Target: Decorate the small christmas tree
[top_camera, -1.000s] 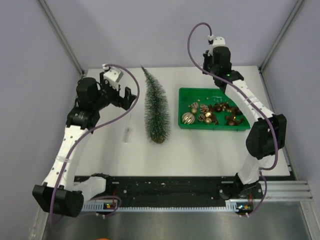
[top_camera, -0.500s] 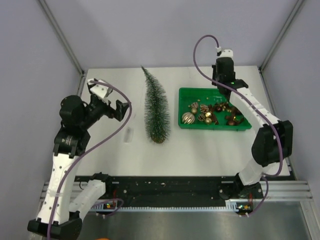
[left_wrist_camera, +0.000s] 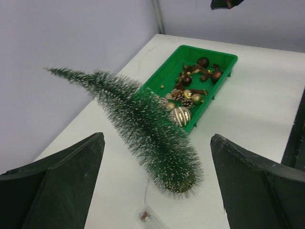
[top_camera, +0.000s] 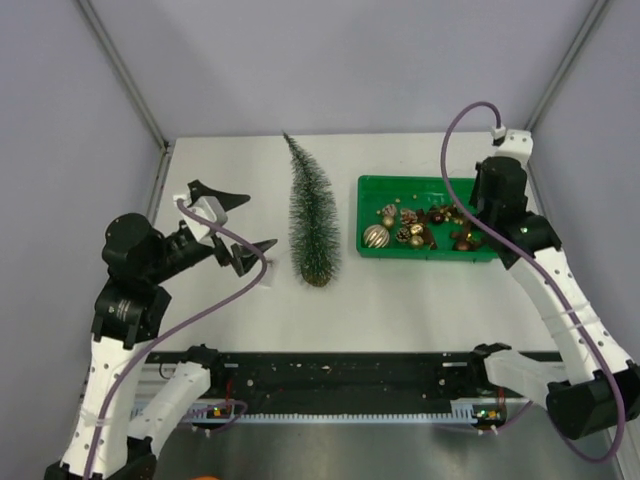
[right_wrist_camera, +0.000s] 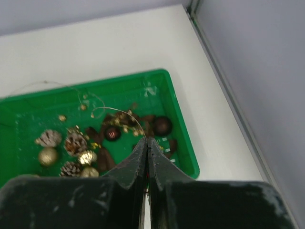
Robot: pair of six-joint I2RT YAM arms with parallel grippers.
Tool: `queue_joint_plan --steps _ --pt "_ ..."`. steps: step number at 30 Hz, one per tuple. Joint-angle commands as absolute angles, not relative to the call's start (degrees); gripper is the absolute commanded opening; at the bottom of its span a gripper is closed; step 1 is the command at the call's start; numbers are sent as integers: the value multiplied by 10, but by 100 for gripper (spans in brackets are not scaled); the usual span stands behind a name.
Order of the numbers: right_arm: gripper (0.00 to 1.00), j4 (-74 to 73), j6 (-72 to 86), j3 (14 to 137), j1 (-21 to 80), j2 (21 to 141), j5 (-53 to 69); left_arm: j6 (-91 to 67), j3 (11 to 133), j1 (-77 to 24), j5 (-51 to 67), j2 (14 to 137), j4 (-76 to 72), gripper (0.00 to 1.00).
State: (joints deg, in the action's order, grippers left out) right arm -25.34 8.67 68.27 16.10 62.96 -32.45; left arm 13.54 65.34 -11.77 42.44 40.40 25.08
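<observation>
The small christmas tree (top_camera: 312, 215) stands upright on the white table, its tip pointing up and its round base (top_camera: 318, 276) down; the left wrist view shows the tree (left_wrist_camera: 143, 129) lengthwise. My left gripper (top_camera: 235, 221) hovers to the left of the tree with its jaws wide open and nothing between them, aimed at the base end (left_wrist_camera: 156, 143). My right gripper (right_wrist_camera: 146, 139) is shut above the right part of the green tray (right_wrist_camera: 186, 157). A thin wire with gold beads (right_wrist_camera: 114, 112) arcs up to its tips; whether it is held is unclear.
The green tray (top_camera: 430, 255) right of the tree holds gold balls (top_camera: 376, 236), pine cones and dark brown ornaments (top_camera: 465, 238). A small clear battery box (left_wrist_camera: 150, 217) with a fine wire lies on the table just left of the tree's base. Grey walls enclose the table.
My left arm has drawn back toward the near edge and turned its open gripper to face the tree. My right arm has swung from behind the tray to over its right end, still shut.
</observation>
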Motion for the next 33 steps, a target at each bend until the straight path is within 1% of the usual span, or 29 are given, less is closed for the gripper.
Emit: queue_joint_plan --steps 1,4,7,9,13,16,20,24,28,33 --pt "0 -330 112 613 160 531 -366 162 679 -200 412 420 251 99" --pt "0 -347 110 587 160 449 -324 213 676 -287 328 432 261 99" --pt "0 -369 105 585 161 375 -246 240 675 -338 300 454 258 99" --pt "0 -377 96 587 160 332 -167 236 684 -348 295 478 254 99" --pt "0 -394 75 603 160 260 30 239 688 -364 322 512 236 99" --pt "0 -406 66 621 161 224 107 260 686 -409 309 535 213 99" --pt "0 -428 62 655 161 220 149 286 683 -457 276 561 172 99" --pt "0 -454 58 670 161 213 137 327 672 -498 226 586 111 99" --pt "0 -478 53 673 162 193 148 359 666 -511 197 624 59 99" --pt "0 -498 57 723 161 186 185 361 677 -512 192 684 36 99"
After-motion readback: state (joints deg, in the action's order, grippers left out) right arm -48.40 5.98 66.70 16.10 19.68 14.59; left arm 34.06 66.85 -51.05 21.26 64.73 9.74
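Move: The tree stands about 42 cm left of the right hand and 9 cm nearer the base, its middle some 11 cm lower. That hand already grips the thin light strand; the green tray's middle is 15 cm left, 6 cm ahead, 28 cm below. From the left hand the tree is 10 cm right, 5 cm ahead, middle 20 cm down; the battery box lies 3 cm left, 5 cm ahead, 39 cm below. Right hand carries the gripped strand back about 23 cm; open left hand passes the tree's near side rightward. ##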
